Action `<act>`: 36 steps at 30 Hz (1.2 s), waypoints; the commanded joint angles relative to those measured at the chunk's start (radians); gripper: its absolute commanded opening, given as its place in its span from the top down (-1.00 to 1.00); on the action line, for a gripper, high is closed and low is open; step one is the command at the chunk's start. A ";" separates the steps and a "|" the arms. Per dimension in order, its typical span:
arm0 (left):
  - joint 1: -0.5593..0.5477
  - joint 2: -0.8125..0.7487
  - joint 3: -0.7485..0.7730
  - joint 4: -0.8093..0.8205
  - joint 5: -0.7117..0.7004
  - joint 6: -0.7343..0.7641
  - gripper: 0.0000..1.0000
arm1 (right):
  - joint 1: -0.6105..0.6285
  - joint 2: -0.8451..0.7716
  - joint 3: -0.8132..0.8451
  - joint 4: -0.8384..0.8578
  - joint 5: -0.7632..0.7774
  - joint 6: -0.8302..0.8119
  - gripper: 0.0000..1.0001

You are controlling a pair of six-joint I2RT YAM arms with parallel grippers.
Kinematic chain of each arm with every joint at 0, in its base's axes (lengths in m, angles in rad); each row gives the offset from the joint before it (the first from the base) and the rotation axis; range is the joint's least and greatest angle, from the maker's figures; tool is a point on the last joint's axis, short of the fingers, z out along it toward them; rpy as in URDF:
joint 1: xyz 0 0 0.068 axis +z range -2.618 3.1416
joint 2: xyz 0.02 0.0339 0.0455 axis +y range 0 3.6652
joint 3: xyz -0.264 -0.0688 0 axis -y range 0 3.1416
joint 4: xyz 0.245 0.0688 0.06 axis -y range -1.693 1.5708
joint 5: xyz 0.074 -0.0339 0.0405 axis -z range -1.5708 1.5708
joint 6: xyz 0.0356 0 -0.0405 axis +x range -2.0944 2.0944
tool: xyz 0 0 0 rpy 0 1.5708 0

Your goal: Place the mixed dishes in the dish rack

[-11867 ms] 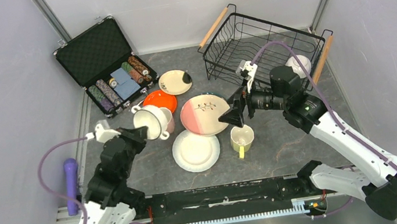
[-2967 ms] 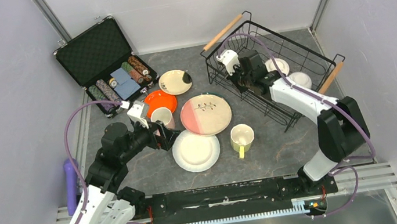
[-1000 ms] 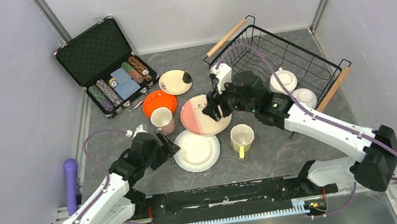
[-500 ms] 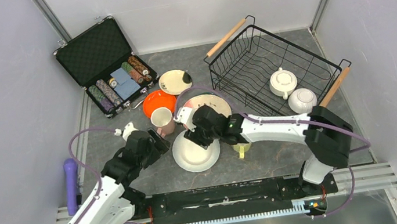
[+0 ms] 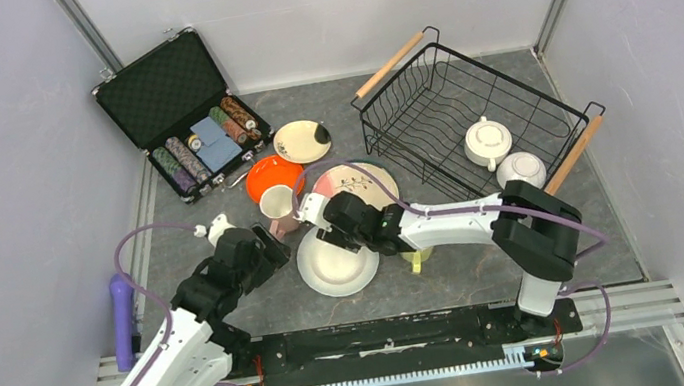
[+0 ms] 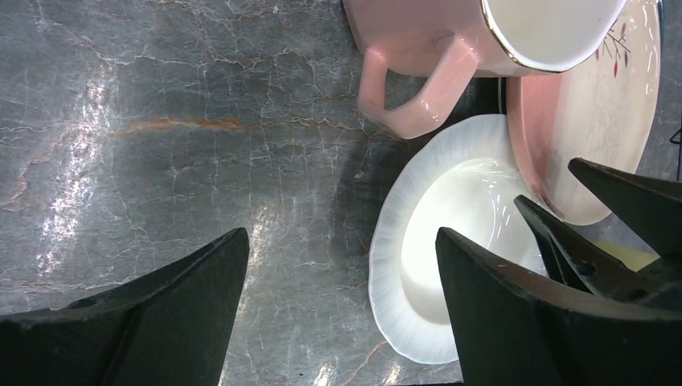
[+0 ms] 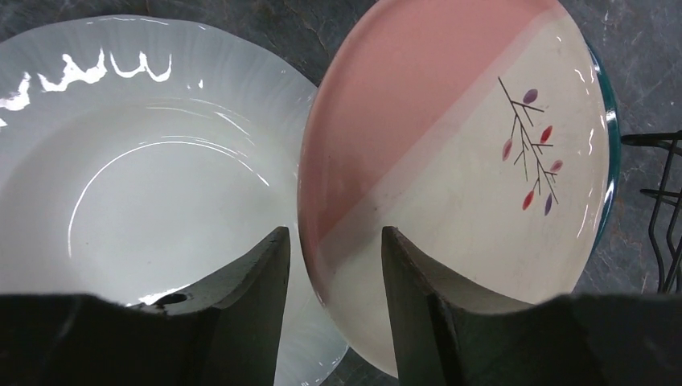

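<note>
My right gripper (image 5: pixel 328 227) is open and low over the dishes. In the right wrist view (image 7: pixel 334 241) its jaws straddle the near rim of the pink-cream plate (image 7: pixel 450 145), one finger over the white plate (image 7: pixel 145 201). A teal rim (image 7: pixel 611 104) shows under the pink-cream plate. My left gripper (image 5: pixel 263 248) is open and empty over bare table (image 6: pixel 342 241), beside the white plate (image 6: pixel 450 265) and below the pink mug (image 6: pixel 426 48). The black wire dish rack (image 5: pixel 426 100) holds a white mug (image 5: pixel 488 142) and a white bowl (image 5: pixel 521 170). The yellow-green mug (image 5: pixel 416 259) is mostly hidden by my right arm.
An orange plate (image 5: pixel 276 172) and a cream black-spotted plate (image 5: pixel 298 141) lie behind the pink mug (image 5: pixel 277 205). An open black case (image 5: pixel 174 100) with poker chips stands at the back left. A purple handle (image 5: pixel 124 320) lies at the left edge.
My right arm has swung from the rack, leaving the white mug in it, down to the pink-cream plate's near rim. My left gripper has drawn back a little from the pink mug.
</note>
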 commanded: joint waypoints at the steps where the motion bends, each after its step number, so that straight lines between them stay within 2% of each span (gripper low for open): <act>1: -0.001 -0.003 0.036 0.012 -0.017 -0.006 -0.84 | 0.010 0.035 -0.009 0.065 0.057 -0.039 -0.01; 3: -0.001 0.002 0.044 0.012 -0.012 -0.005 -0.84 | 0.013 0.042 -0.010 0.072 0.070 -0.042 0.11; 7: -0.001 0.004 0.061 0.018 0.002 -0.002 -0.85 | 0.016 0.013 -0.038 0.108 0.071 -0.045 0.73; 10: -0.001 0.014 0.073 0.031 0.027 0.002 -0.85 | 0.017 -0.032 -0.064 0.149 0.049 -0.043 0.97; 13: -0.001 0.035 0.086 0.061 0.070 -0.008 -0.85 | 0.016 -0.069 -0.076 0.160 0.036 -0.043 1.00; 20: -0.001 0.110 0.151 0.151 0.198 -0.152 -0.87 | 0.016 -0.182 -0.154 0.249 0.012 -0.042 1.00; 25: -0.001 0.235 0.206 0.184 0.222 -0.260 -0.89 | 0.016 -0.231 -0.198 0.306 -0.040 -0.037 1.00; 30: -0.012 0.381 0.276 0.191 0.262 -0.292 -0.89 | 0.015 -0.255 -0.237 0.363 -0.072 -0.037 1.00; 36: -0.053 0.464 0.305 0.258 0.240 -0.314 -0.88 | 0.014 -0.279 -0.252 0.391 -0.091 -0.041 1.00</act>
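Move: The pink-and-cream plate's middle lies about 8 cm ahead of the right gripper and 2 cm to its right, level with the fingers, which already straddle the near rim. From that hand, the white plate is about 5 cm back and 3 cm left, the yellow mug 13 cm right and 3 cm back. From the left gripper, the pink-and-cream plate is roughly 10 cm ahead, 18 cm right and 6 cm below; the pink mug is 9 cm ahead, 3 cm right and 4 cm below. Shut the right fingers on the near rim of the pink-and-cream plate, then keep the pinch and raise that rim about 3 cm while drawing it back a little. Meanwhile bring the open left gripper some 9 cm right, with a shorter reach forward and a rise, past the pink mug towards the plate, rolling its left side down nearly 20 degrees. ##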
